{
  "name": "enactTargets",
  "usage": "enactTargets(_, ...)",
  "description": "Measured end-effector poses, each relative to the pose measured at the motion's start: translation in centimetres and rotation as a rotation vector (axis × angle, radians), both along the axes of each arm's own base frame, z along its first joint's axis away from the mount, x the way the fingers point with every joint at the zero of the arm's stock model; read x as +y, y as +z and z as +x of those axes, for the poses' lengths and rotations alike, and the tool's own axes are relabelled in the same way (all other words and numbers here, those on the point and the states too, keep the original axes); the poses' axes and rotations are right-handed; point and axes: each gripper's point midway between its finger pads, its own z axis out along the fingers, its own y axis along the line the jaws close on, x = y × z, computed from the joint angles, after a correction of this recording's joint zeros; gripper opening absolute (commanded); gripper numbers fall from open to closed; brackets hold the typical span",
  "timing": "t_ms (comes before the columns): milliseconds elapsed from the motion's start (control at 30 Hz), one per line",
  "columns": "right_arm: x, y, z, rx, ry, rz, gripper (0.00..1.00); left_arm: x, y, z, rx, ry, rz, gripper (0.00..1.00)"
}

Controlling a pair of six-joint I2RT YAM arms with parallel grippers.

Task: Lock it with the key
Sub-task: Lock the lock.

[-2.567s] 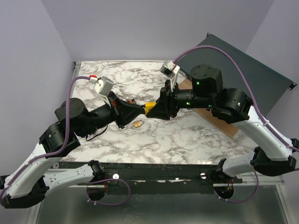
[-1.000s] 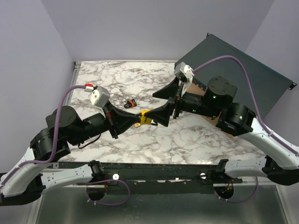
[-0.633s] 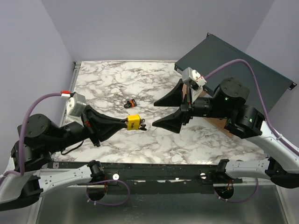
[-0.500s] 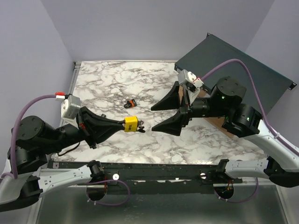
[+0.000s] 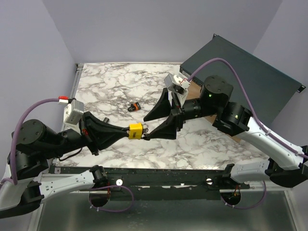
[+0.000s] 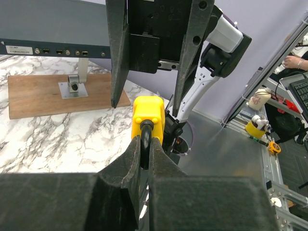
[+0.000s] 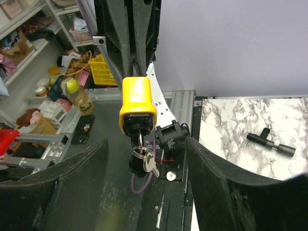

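Note:
A yellow padlock (image 5: pixel 135 130) hangs in the air over the table's near middle. My left gripper (image 6: pixel 144 153) is shut on its black shackle (image 6: pixel 144 140). A black-headed key (image 7: pixel 139 137) sits in the keyhole on the lock's underside, and a ring with a spare silver key (image 7: pixel 150 163) dangles from it. My right gripper (image 5: pixel 146 128) faces the lock's key end and is open. Its two fingers (image 7: pixel 67 192) stand on either side of the hanging keys without touching them. In the left wrist view, the yellow body (image 6: pixel 149 111) lies between the right arm's fingers (image 6: pixel 118 57).
A small black and orange part (image 5: pixel 134 106) lies on the marble table (image 5: pixel 202 144) behind the lock. A dark grey rack panel (image 5: pixel 240 62) leans at the back right over a wooden board (image 6: pixel 57 94). A black T-shaped piece (image 7: pixel 270 143) lies on the marble.
My left arm pulled the padlock back toward the near left. The right gripper followed it to the key end, and its jaws have widened.

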Motion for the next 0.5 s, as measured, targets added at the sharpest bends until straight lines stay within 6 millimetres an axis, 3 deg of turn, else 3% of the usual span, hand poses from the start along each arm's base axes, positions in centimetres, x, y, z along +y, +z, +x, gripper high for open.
enactTargets(500, 0.73, -0.36, -0.61, 0.020, 0.070, -0.002, 0.36, 0.25, 0.13, -0.26, -0.001, -0.006, -0.009, 0.00)
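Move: Between the right hand's open fingers hang the key and its ring, about 1 cm to the left of the hand point and 1 cm below it. The yellow padlock's body is roughly 3 cm to the left of that hand, level with it fore and aft and at its height. From the left hand, which holds the padlock by its shackle, the body is some 3 cm to the right and the key about 5 cm to the right, 1 cm below. Closing in on the key from both sides, the right fingers narrow steadily from about two-thirds open to some two-fifths, while the hand eases about 1 cm left and back towards the padlock's keyhole end, sinking slightly. The left hand stays in place and keeps its pinch on the shackle. ##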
